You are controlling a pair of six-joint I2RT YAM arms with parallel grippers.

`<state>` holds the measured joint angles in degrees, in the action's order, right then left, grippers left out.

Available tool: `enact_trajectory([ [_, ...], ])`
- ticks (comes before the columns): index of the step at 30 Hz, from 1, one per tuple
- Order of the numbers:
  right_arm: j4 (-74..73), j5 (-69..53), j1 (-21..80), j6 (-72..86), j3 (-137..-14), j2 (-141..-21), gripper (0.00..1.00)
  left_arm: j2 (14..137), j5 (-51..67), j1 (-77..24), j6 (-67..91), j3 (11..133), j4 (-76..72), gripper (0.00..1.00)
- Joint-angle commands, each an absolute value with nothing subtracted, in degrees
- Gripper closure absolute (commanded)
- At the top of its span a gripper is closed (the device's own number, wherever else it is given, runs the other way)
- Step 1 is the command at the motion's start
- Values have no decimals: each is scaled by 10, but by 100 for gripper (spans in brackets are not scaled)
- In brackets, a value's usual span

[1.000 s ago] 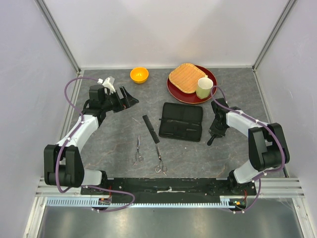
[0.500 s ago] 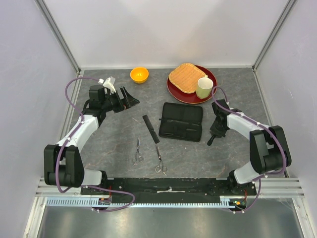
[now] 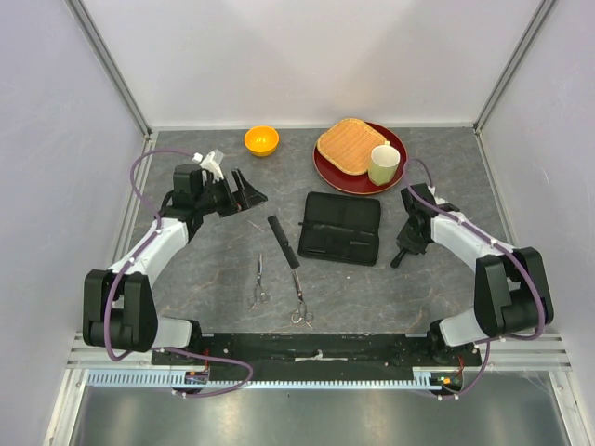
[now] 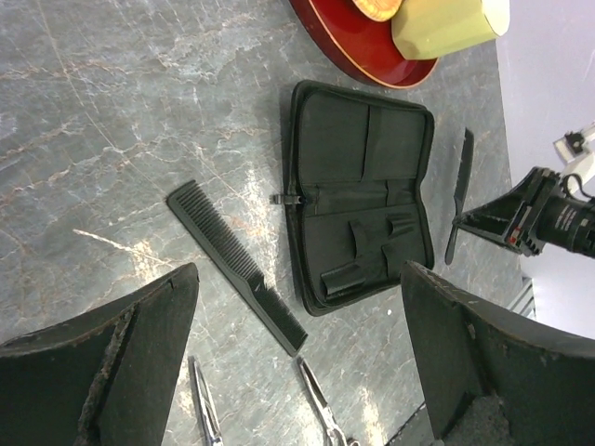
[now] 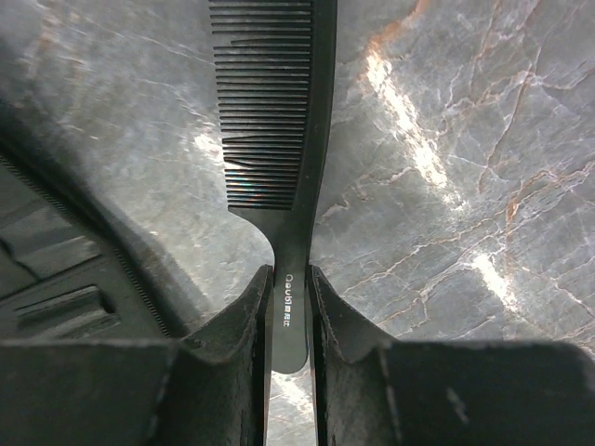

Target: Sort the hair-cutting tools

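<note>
My right gripper is shut on the handle of the shorter black handled comb, just right of the open black zip case; from above, the comb's tip pokes out below that gripper. The long straight black comb lies left of the case. Two slim silver scissors lie nearer the front. My left gripper hangs open over the table's left side. Its wrist view looks past its wide-apart fingers at the long comb and the case.
At the back stand an orange bowl and a red plate carrying a tan square slab and a pale green cup. Grey walls close in the table on three sides.
My right gripper's jaws have closed on the handled comb's handle. My left gripper has drifted a little to the right, still open.
</note>
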<state>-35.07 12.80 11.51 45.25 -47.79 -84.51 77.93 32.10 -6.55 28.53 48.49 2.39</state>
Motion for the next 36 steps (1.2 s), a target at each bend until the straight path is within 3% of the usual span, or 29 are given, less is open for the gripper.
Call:
enact_trajectory([
  [1, -366, 131, 115, 466, -522, -810, 76, 759, 337, -83, 291, 482, -13, 4],
  [14, -343, -5, 136, 522, -603, -759, 78, 777, 380, -177, 341, 482, -103, 3],
  [26, -239, -47, 239, 568, -721, -767, 78, 834, 377, -295, 369, 565, -185, 3],
  [36, -176, -53, 272, 575, -740, -778, 79, 859, 268, -336, 380, 594, -191, 4],
])
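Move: The right fingers already pinch the comb by its handle, barely off the table; the open left gripper it is carried to waits about 43 cm left of that hand, 9 farther out and 13 higher. From the right hand, the case lies some 18 cm left and 5 ahead, the red plate 13 left and 26 ahead. From the left hand, the held comb is about 44 cm right, 6 back and 13 below. Keeping its pinch on the comb's handle, the right hand lifts it some 24 cm while swinging about 18 cm left and 8 cm forward, tipping its fingers up from pointing down to forward-left. The left hand comes to meet it with jaws wide open: right, somewhat up and slightly back, turning clockwise and lifting its fingertips. Both slow as they near each other above the case. ##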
